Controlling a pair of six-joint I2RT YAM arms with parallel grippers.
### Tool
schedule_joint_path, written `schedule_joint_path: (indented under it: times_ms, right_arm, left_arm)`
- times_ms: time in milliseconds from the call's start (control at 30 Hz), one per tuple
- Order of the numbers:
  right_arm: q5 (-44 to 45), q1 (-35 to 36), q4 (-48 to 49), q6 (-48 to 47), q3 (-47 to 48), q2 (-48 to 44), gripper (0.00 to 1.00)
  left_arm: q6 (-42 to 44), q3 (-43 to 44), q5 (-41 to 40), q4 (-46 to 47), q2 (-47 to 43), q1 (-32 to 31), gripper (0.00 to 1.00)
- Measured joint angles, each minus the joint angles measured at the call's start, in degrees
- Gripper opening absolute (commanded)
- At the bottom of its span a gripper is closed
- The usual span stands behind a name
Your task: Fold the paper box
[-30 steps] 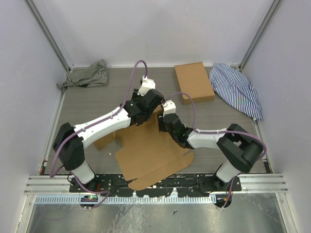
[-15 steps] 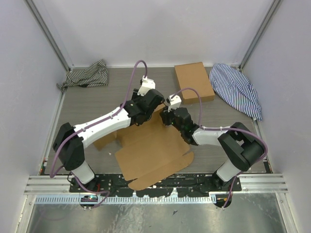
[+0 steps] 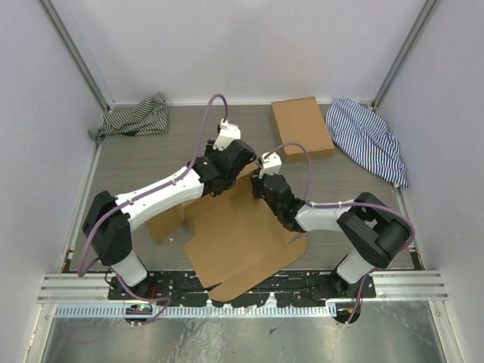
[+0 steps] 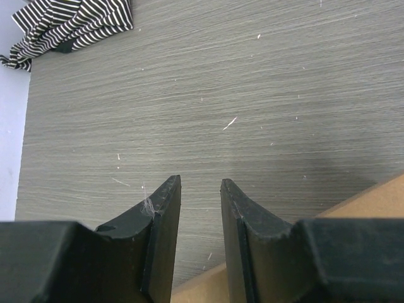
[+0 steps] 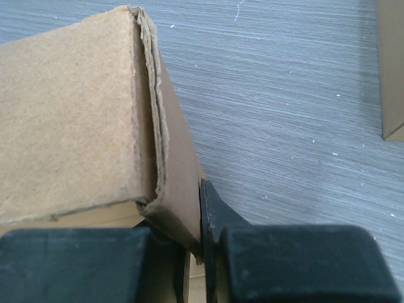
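The paper box (image 3: 238,242) is a large flat brown die-cut sheet lying between the two arms, with a flap folded up at its far edge. My right gripper (image 3: 265,184) is shut on that folded flap. In the right wrist view the doubled cardboard (image 5: 69,107) sits pinched against the right finger (image 5: 211,211), and the other finger is hidden behind it. My left gripper (image 3: 224,168) hovers over the sheet's far left corner. Its fingers (image 4: 161,214) stand open around bare table, with the cardboard edge (image 4: 379,196) just below them.
A smaller closed brown box (image 3: 302,127) lies at the back, its corner showing in the right wrist view (image 5: 392,69). A black-and-white striped cloth (image 3: 134,117) is at the back left, and a blue striped cloth (image 3: 368,140) at the back right. Walls enclose three sides.
My right gripper has closed on the raised flap at the sheet's far edge. The sheet has shifted slightly to the right at its near end. The left arm has stayed in place.
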Motion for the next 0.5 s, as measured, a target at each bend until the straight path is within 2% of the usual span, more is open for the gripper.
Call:
schedule_joint_path:
  times_ms: [133,333,433,500]
  right_arm:
    - [5.8,1.9,0.2,1.5,-0.4,0.0,0.06]
    - [8.4,2.4,-1.4,3.1,0.4,0.1,0.33]
    - [9.3,2.1,-1.7,4.3,0.9,1.0,0.36]
    - [9.4,2.1,-1.9,5.2,0.9,1.6,0.29]
  left_arm:
    - [-0.5,0.0,-0.1,-0.2,0.0,-0.1,0.39]
    - [-0.9,-0.2,-0.4,-0.2,-0.2,-0.4,0.39]
    - [-1.1,-0.4,-0.5,-0.3,-0.4,-0.4,0.39]
    - [-1.3,-0.6,-0.5,-0.3,-0.5,-0.4,0.39]
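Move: The box's upright corner flap is already between the right fingertips. From that hand, the finished box stands roughly 17 cm ahead, 13 cm to the right and 6 cm lower; the paper box's wide flat panel has its middle some 17 cm back, 4 cm left and 7 cm lower. From the left hand, poised above the far wall, the pinched corner is about 8 cm right, 6 cm back and 5 cm below. The box's corner flap is still pinched in the right fingers as that hand turns clockwise nearly 10 degrees, easing about 1 cm to the right; the fingers then part to roughly a third open, coming away from the flap's outer face, and the hand sinks about 1 cm. The flap's tip stays between the spread fingers. ##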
